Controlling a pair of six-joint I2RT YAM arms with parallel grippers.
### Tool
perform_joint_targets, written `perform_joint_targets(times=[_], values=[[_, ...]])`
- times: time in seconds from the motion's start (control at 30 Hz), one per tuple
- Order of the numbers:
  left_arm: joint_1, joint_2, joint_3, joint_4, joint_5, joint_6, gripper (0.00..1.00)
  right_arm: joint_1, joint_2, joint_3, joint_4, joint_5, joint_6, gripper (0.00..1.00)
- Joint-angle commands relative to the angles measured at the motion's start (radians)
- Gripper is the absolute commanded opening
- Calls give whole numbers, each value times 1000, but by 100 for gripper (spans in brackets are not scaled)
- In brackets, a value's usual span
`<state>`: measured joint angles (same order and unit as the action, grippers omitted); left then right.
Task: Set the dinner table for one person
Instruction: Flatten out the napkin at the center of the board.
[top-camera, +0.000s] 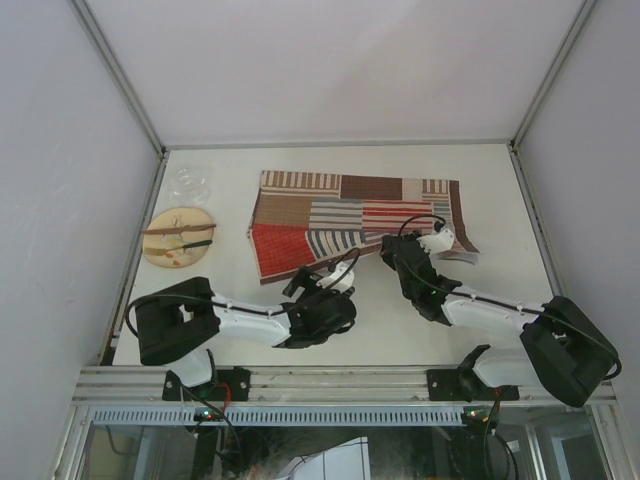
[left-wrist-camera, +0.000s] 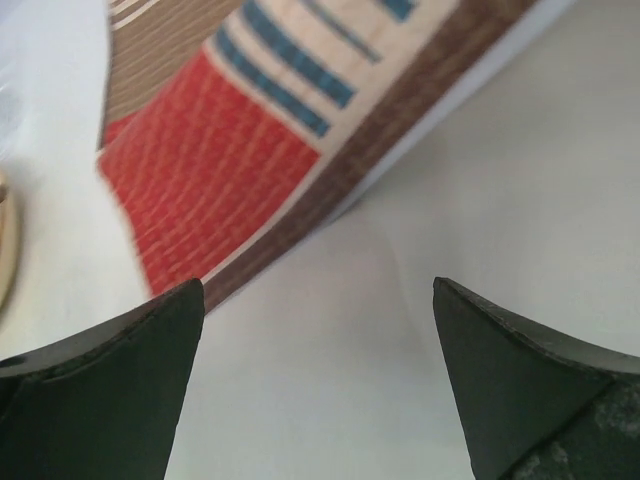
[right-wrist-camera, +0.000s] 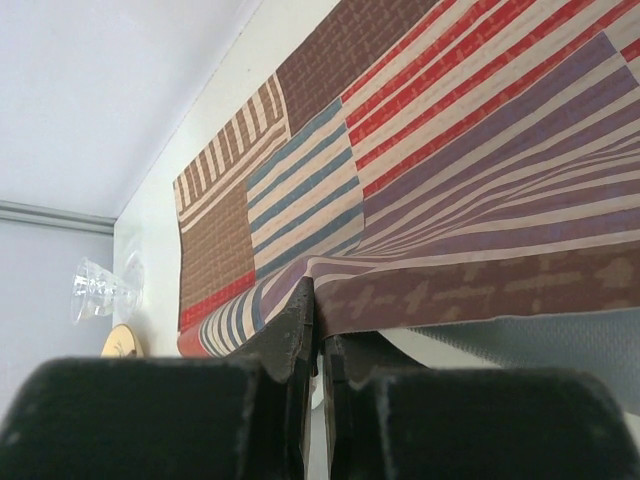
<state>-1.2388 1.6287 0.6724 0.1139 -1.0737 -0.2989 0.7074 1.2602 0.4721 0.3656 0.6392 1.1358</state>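
The dinner table (top-camera: 400, 320) is a matte white top with aluminium rails. On it lies a red, brown and blue striped placemat (top-camera: 340, 220). Its front right corner is lifted and curled, and my right gripper (top-camera: 438, 241) is shut on that edge. In the right wrist view the shut right gripper (right-wrist-camera: 320, 325) pinches the placemat (right-wrist-camera: 470, 170), which slopes down from the jaws. My left gripper (top-camera: 318, 276) stands open just in front of the placemat's front left corner. In the left wrist view the left gripper (left-wrist-camera: 318, 290) holds nothing, over bare table (left-wrist-camera: 480, 150) near the placemat corner (left-wrist-camera: 220, 170).
A round tan plate (top-camera: 170, 250) with cutlery (top-camera: 182, 236) lying across it sits at the left edge. A clear glass (top-camera: 190, 183) lies behind it, also seen as a glass (right-wrist-camera: 100, 290) in the right wrist view. Grey walls enclose the table on three sides.
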Motion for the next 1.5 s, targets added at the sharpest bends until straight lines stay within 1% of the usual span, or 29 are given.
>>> perform_joint_targets(times=[0.0,0.07,0.13,0.23,0.33,0.4,0.57,0.63,0.73,0.9,1.03,1.27,1.37,1.47], values=[[-5,-13,50,114,186,153,99,4,-28,3,39,36,-26,0],[-6,2,62,121,226,207,99,4,-28,3,37,35,-30,0],[-2,22,73,130,227,260,99,4,-30,2,36,37,-30,0],[11,37,66,157,267,333,99,4,-35,-4,43,35,-33,0],[53,32,14,235,355,382,99,4,-47,-16,52,41,-31,0],[87,36,-4,257,404,413,99,4,-56,-26,61,43,-30,0],[147,77,38,245,449,518,99,4,-61,-47,82,34,-17,0],[175,95,55,255,493,529,99,4,-53,-50,93,28,-13,0],[189,132,90,281,507,539,99,1,-39,-49,116,16,-10,0],[196,171,95,341,545,493,99,-9,-49,-43,103,18,-26,0],[195,195,68,430,489,485,99,-14,-67,-43,98,21,-42,0],[205,245,91,483,371,543,99,-13,-82,-49,81,31,-48,0],[210,226,74,528,311,558,99,-13,-82,-49,80,31,-47,0],[210,189,45,576,208,583,96,-13,-79,-49,81,33,-50,0]])
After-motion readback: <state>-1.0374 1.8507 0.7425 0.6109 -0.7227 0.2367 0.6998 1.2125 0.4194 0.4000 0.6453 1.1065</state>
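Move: The stretch of the napkin's near edge that I want lies some 6 cm ahead of my open left hand, 4 cm to its right and a centimetre lower. The red patch's middle is about 6 cm ahead and 7 cm left of that hand, roughly 4 cm below it. From my right hand, still pinching that same edge higher up, the wanted stretch is around 11 cm left, 2 cm back and 5 cm lower. I swing my left hand about 5 cm to the right, turning it some 20 degrees clockwise. Then, sinking a couple of centimetres, I reach roughly 7 cm forward to the napkin's near edge, wide-open fingers coming astride it without closing, one over the striped cloth and the other at the rim. My right hand keeps its pinch and holds the edge up almost in place. ##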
